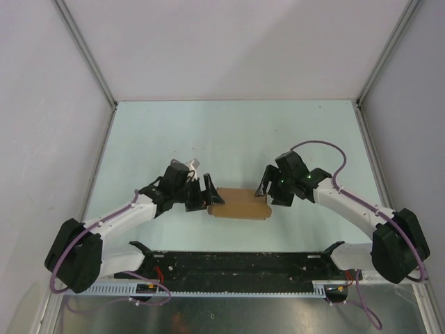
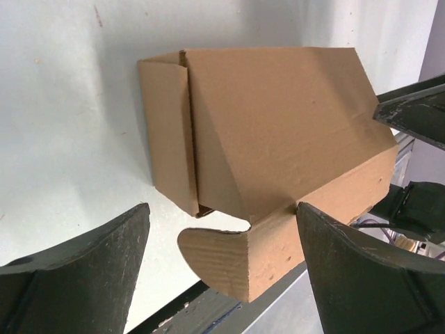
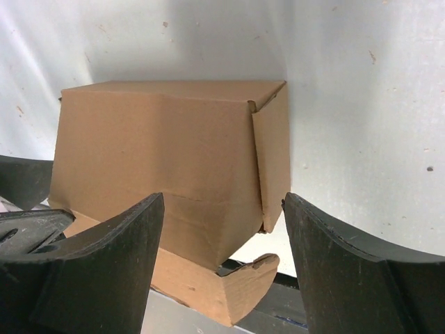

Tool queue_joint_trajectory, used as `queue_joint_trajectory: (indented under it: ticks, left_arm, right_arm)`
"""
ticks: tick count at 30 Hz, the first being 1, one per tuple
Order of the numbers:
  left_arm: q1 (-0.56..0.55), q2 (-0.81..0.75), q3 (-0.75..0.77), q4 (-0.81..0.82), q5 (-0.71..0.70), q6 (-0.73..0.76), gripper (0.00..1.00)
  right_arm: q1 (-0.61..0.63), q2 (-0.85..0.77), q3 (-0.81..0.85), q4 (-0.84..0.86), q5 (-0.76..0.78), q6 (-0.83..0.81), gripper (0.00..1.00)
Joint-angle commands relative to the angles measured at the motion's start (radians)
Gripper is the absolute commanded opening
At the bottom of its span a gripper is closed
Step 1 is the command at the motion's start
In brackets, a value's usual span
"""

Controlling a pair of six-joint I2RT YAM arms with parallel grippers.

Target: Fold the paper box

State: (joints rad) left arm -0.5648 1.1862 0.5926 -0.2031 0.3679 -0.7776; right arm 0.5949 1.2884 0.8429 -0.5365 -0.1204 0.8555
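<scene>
The paper box [image 1: 240,204] is a small brown oblong carton lying on the pale table between the two arms. My left gripper [image 1: 208,195] is at its left end and my right gripper [image 1: 268,189] at its right end. In the left wrist view the box [image 2: 278,125] fills the middle. A long front flap with a rounded ear tab [image 2: 222,257] hangs loose between the wide-apart fingers of my left gripper [image 2: 222,209]. In the right wrist view the box [image 3: 160,146] shows its other end, with a rounded tab [image 3: 247,278] sticking out below. My right gripper [image 3: 224,198] is open around that corner.
A black rail [image 1: 236,264] runs along the near table edge, close under the box's front flap. White walls with metal frame posts [image 1: 87,52] close in the table [image 1: 229,132] on three sides. The other arm's fingers [image 2: 414,115] show at the right edge of the left wrist view.
</scene>
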Motion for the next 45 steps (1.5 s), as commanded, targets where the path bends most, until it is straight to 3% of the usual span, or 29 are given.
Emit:
queue_joint_trajectory:
  ticks: [1,45]
  left_arm:
    - [-0.004,-0.042,-0.037,0.022,-0.029,0.014,0.91]
    - [-0.014,0.024,-0.143,0.079,-0.129,0.008,0.9]
  right_arm:
    - [0.019,-0.047,-0.01,-0.023,0.07,-0.015,0.75]
    - [0.141,0.032,-0.053,-0.056,0.284,-0.016,0.75]
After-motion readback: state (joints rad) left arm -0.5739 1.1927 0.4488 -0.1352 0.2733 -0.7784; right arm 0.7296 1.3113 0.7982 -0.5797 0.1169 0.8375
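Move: The slanting lid's middle lies about 10 cm to the right of the left hand, some 2 cm ahead and 2 cm below. From the right hand it is about 10 cm left, 1 cm ahead and 2 cm below. The front flap hangs off its near edge, some 5 cm nearer the bases than the lid's middle. The box body is under the lid, its middle roughly level fore-and-aft with both hands and 6 to 7 cm below them. Press the lid down onto the box with both open grippers, keeping each one's inner finger on its end of the lid near the front crease. Take the left down about 5 cm in two stages with a short pause, drifting left and slightly back. Lower the right some 3 cm, easing back and to its right, and roll it about 15 degrees so its fingers point more steeply down. ##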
